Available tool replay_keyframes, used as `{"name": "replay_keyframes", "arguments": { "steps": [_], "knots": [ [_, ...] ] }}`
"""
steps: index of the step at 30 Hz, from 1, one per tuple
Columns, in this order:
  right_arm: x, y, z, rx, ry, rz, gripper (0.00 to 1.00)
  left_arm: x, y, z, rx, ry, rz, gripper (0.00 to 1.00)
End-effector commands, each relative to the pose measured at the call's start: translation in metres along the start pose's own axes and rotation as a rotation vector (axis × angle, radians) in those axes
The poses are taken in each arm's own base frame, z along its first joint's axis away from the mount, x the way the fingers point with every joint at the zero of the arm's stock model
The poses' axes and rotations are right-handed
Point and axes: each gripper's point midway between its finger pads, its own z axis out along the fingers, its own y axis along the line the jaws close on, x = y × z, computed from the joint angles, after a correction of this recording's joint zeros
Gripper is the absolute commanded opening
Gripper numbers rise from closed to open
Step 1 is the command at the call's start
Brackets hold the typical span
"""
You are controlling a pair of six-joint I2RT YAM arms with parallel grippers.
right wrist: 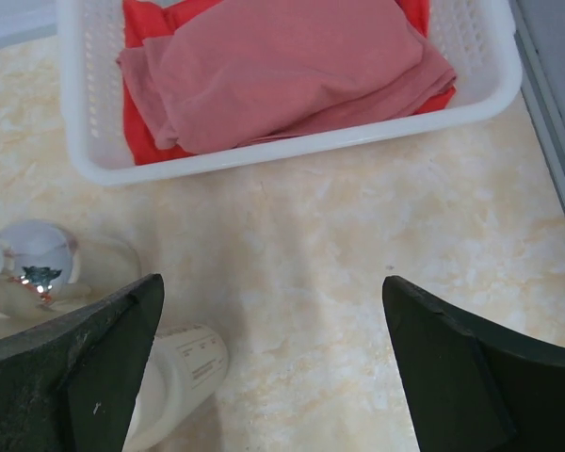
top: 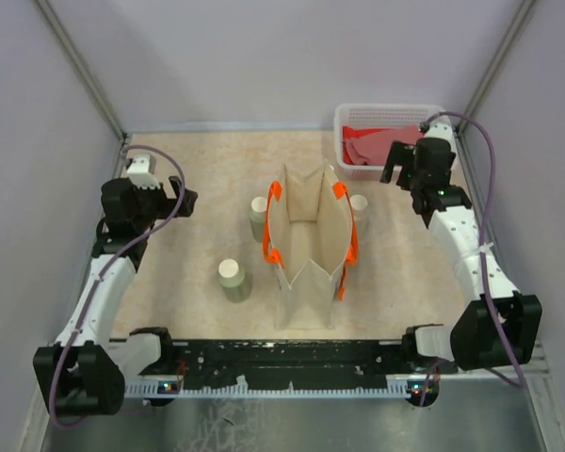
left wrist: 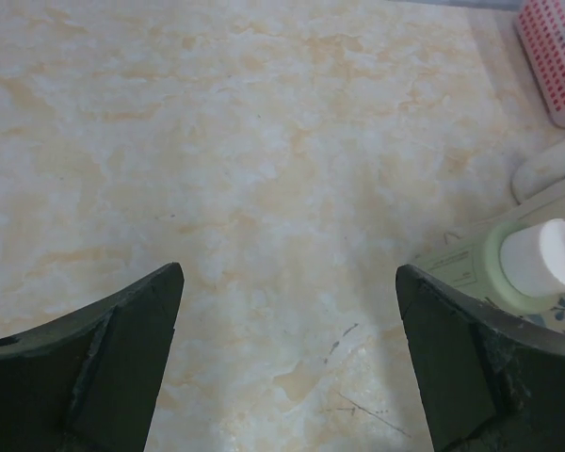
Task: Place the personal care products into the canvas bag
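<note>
The beige canvas bag [top: 306, 247] with orange handles stands open at the table's middle. A sage-green bottle [top: 234, 280] stands to its front left, and another [top: 258, 215] stands at its back left. A cream bottle [top: 359, 211] stands at its right side. My left gripper [top: 176, 200] is open and empty over bare table, left of the bag; its wrist view shows a green bottle with a white cap [left wrist: 532, 268] by the right finger. My right gripper [top: 397, 169] is open and empty near the basket; its wrist view shows a cream bottle [right wrist: 184, 372] and a small clear bottle [right wrist: 38, 264] at lower left.
A white lattice basket [top: 344, 118] with red cloth [top: 381, 149] stands at the back right; it also shows in the right wrist view [right wrist: 292, 155] and the left wrist view [left wrist: 556, 56]. Grey walls enclose the table on three sides.
</note>
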Motion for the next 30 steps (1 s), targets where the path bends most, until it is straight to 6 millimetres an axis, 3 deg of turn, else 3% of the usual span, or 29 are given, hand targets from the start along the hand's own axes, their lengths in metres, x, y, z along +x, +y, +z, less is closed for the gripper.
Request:
{"name": "replay_keyframes", "arguments": {
  "steps": [1,9,16,26,30],
  "knots": [
    [-0.02,0.025,-0.014,-0.068,0.023,-0.052,0.99,-0.04,-0.038,-0.008,0.161,-0.049,0.049,1.0],
    [0.011,0.056,-0.028,-0.164,0.238,-0.059,0.99,-0.065,-0.126,0.001,0.426,0.056,0.097,1.0],
    [0.027,0.061,-0.032,-0.188,0.321,-0.053,0.99,-0.07,-0.185,0.013,0.614,0.161,0.021,1.0],
    [0.042,0.059,-0.028,-0.182,0.358,-0.074,0.99,-0.037,-0.239,0.015,0.708,0.289,0.035,1.0],
    [0.047,0.062,-0.025,-0.187,0.376,-0.075,0.99,-0.017,-0.251,0.02,0.675,0.343,0.081,0.99]
  ]
}}
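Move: The canvas bag's left rim, by its far handle tab, is some 28 cm to my left hand's right, 2 cm ahead and about level in height. Just outside it a capped bottle stands 23 cm right and 5 cm ahead, 15 cm lower; the green bottle is 15 cm right, 12 cm back. From my right hand the bottle beside the bag is about 12 cm left, 2 cm back, 16 cm down; the clear bottle is 19 cm left, 8 cm ahead, and the basket 23 cm straight ahead. I sweep my left hand about 23 cm right to the bag's left rim, arching up some 10 cm and then sinking a little, while it turns roughly 40 degrees clockwise; its open jaws end above the rim, one to each side. Meanwhile my right hand, also open, shifts left towards the bottle beside the bag, then eases back and down, tipping its fingers about 20 degrees further down. ##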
